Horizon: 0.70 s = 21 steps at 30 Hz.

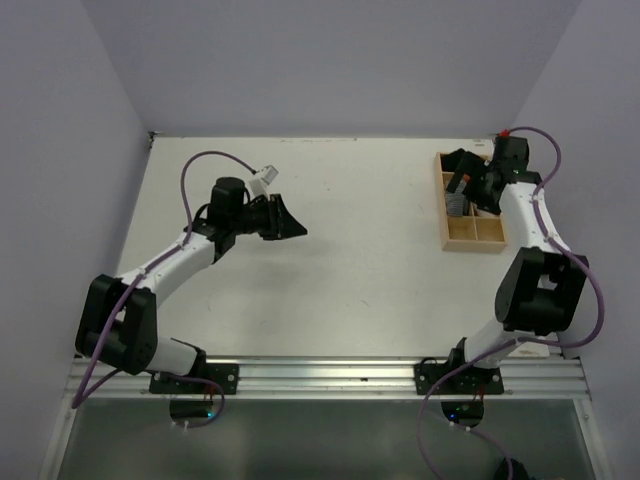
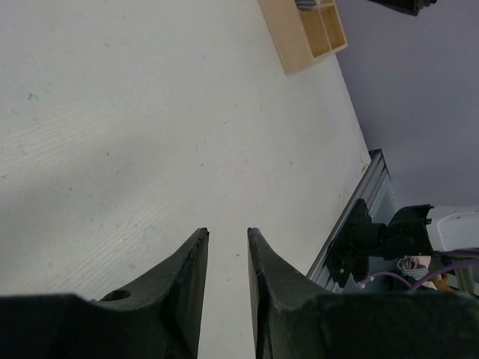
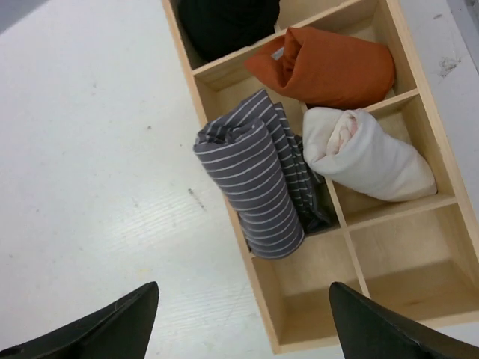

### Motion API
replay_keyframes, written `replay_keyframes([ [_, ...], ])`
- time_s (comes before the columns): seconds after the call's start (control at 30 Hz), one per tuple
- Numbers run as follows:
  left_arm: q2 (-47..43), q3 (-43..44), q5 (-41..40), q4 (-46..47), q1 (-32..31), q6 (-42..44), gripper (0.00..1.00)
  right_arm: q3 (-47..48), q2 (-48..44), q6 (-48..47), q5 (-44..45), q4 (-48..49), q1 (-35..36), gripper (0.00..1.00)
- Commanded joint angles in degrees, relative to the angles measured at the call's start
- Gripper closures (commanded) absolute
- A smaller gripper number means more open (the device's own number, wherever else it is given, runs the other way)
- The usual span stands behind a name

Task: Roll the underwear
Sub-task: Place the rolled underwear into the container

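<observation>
The underwear [image 3: 251, 187], grey with thin white stripes, is rolled into a tight tube. It lies in a middle compartment of the wooden box [image 3: 262, 299], with its far end resting on the box's left wall. My right gripper [image 3: 243, 288] hangs above it with the jaws wide open, nothing between them and no finger touching the roll. From above, the underwear [image 1: 459, 205] shows as a small grey patch under my right gripper [image 1: 468, 185]. My left gripper [image 1: 297, 222] hovers over the bare table far to the left. In its wrist view the left gripper [image 2: 228, 232] has a narrow empty gap.
The wooden box [image 1: 475, 238] stands at the far right of the table. It also holds an orange bundle [image 3: 329, 67], a white bundle [image 3: 367, 157] and a black bundle [image 3: 224, 22]. Its two nearest compartments hold nothing. Walls close in the table on the left, back and right.
</observation>
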Motion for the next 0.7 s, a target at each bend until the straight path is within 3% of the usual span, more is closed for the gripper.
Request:
replay_keyframes([
  [0.0,-0.90,5.97,-0.56,1.20,-0.18,-2.11,0.68,3.30,-8.51,4.82,-3.76,-8.40,2.95,0.01],
  [0.17,-1.07,13.52,-1.60,-4.30,-0.09,-2.12,0.62,5.32,-13.89,6.24,0.01,-17.88,12.69,0.01],
  [0.27,-3.09,14.07,-2.40,-3.46,-0.18,-4.40,0.43,4.62,-17.84,7.20,-3.05,-20.54,17.20,0.01],
  [0.37,-4.32,15.99,-2.93,-5.90,-0.09,-4.41,0.00,2.87,-23.55,9.39,-4.90,-20.89,19.14,0.01],
  [0.53,-7.66,16.09,-4.60,-11.36,-0.27,-2.55,0.00,1.19,-28.74,11.59,-10.97,-23.44,19.23,0.01],
  [0.67,-14.32,13.72,-5.04,-9.61,-0.27,-4.40,0.00,0.40,-31.81,10.63,-14.31,-25.11,19.23,0.01],
])
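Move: The rolled underwear already lies in the container, about 7 cm ahead of the open right hand, 1 cm to its right and some 12 cm below. From the roll, the white bundle sits about 7 cm to the right and 1 cm nearer, the orange one 6 cm farther out and 6 cm right, and the black cloth 11 cm straight beyond. From the left hand the roll is about 39 cm right, 18 cm ahead and 12 cm below. Touching nothing, the empty right hand retreats from the rolled underwear, fingers staying wide open: it rises and draws back about 14 cm each while swinging some 16 cm left, out over the bare table beside the container, its wrist turning some 20 degrees counter-clockwise and its left side lifting. The left hand rises about 12 cm above the bare table and spreads its partly open fingers fully. ##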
